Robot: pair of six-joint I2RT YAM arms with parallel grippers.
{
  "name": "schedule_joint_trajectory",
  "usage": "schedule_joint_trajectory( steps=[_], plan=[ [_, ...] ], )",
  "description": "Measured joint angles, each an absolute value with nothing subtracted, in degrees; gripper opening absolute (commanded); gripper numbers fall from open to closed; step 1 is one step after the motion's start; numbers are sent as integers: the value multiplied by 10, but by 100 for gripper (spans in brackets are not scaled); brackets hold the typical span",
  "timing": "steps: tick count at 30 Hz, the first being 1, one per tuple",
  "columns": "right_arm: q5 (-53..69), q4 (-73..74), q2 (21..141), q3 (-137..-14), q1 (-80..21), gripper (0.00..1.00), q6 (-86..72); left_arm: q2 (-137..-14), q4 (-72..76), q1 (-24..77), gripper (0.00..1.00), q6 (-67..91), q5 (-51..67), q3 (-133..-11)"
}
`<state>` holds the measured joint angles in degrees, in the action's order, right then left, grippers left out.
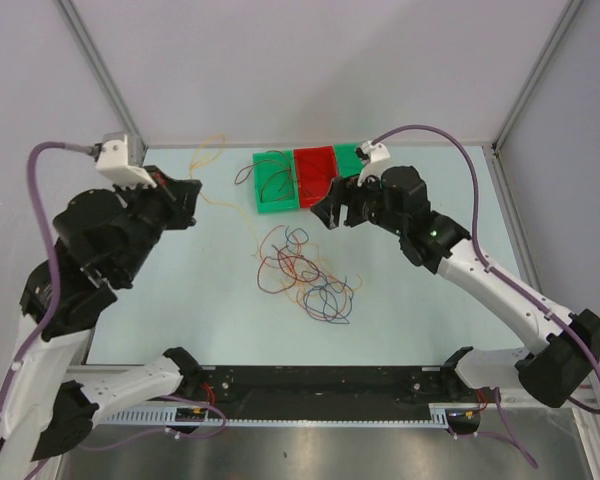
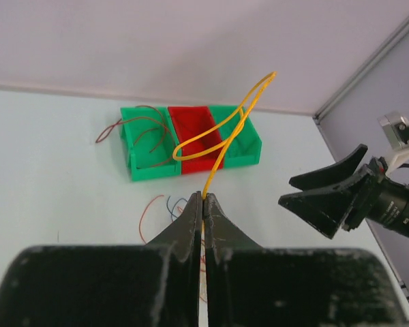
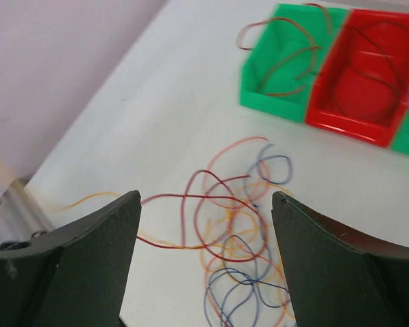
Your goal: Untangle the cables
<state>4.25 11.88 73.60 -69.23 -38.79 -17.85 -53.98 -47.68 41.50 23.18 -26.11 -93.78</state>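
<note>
A tangle of thin red, orange, blue and brown cables (image 1: 305, 270) lies mid-table. My left gripper (image 2: 204, 197) is shut on a yellow cable (image 2: 225, 129), which rises from its tips in a tall loop. From above, that gripper (image 1: 194, 190) sits at the table's back left, away from the tangle. My right gripper (image 3: 204, 204) hangs open above the tangle (image 3: 249, 225) with nothing between its fingers; in the top view it (image 1: 327, 214) is just in front of the bins. A brown cable (image 2: 133, 126) lies in and over the left green bin.
A row of bins stands at the back: green (image 1: 275, 182), red (image 1: 315, 175), green (image 1: 348, 160). A dark red cable (image 3: 368, 75) lies in the red bin. The right gripper's black fingers (image 2: 324, 194) show close by in the left wrist view.
</note>
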Motion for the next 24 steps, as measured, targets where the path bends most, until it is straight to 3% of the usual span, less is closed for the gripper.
schedule_joint_trajectory(
  steps=[12,24],
  plan=[
    [202,-40,764,-692,-479,82,-154,-504,-455,415,0,214,-269,-895],
    [267,-131,835,-711,-508,75,-161,-494,-450,415,0,215,-269,-867]
  ],
)
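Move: The right hand, open and empty, goes for the orange cable hanging from the left fingers; the stretch to grasp is about 18 cm to its left, 8 cm back and 4 cm lower. The tangle lies some 6 cm back, 5 cm left and 27 cm below; the red bin is about 16 cm ahead, 4 cm left and 26 cm below. From the left hand, that stretch hangs some 20 cm below, about 3 cm to the right and 1 cm ahead. Leftwards and back, away from the red bin, the right hand swings towards the hanging orange cable, about 14 cm left, 9 cm back and 4 cm up, turning some 35 degrees counter-clockwise with its fingers kept open; fast at first, then easing. The left hand keeps its pinch on the cable high up, rising a little and then sinking to end about 2 cm lower. ##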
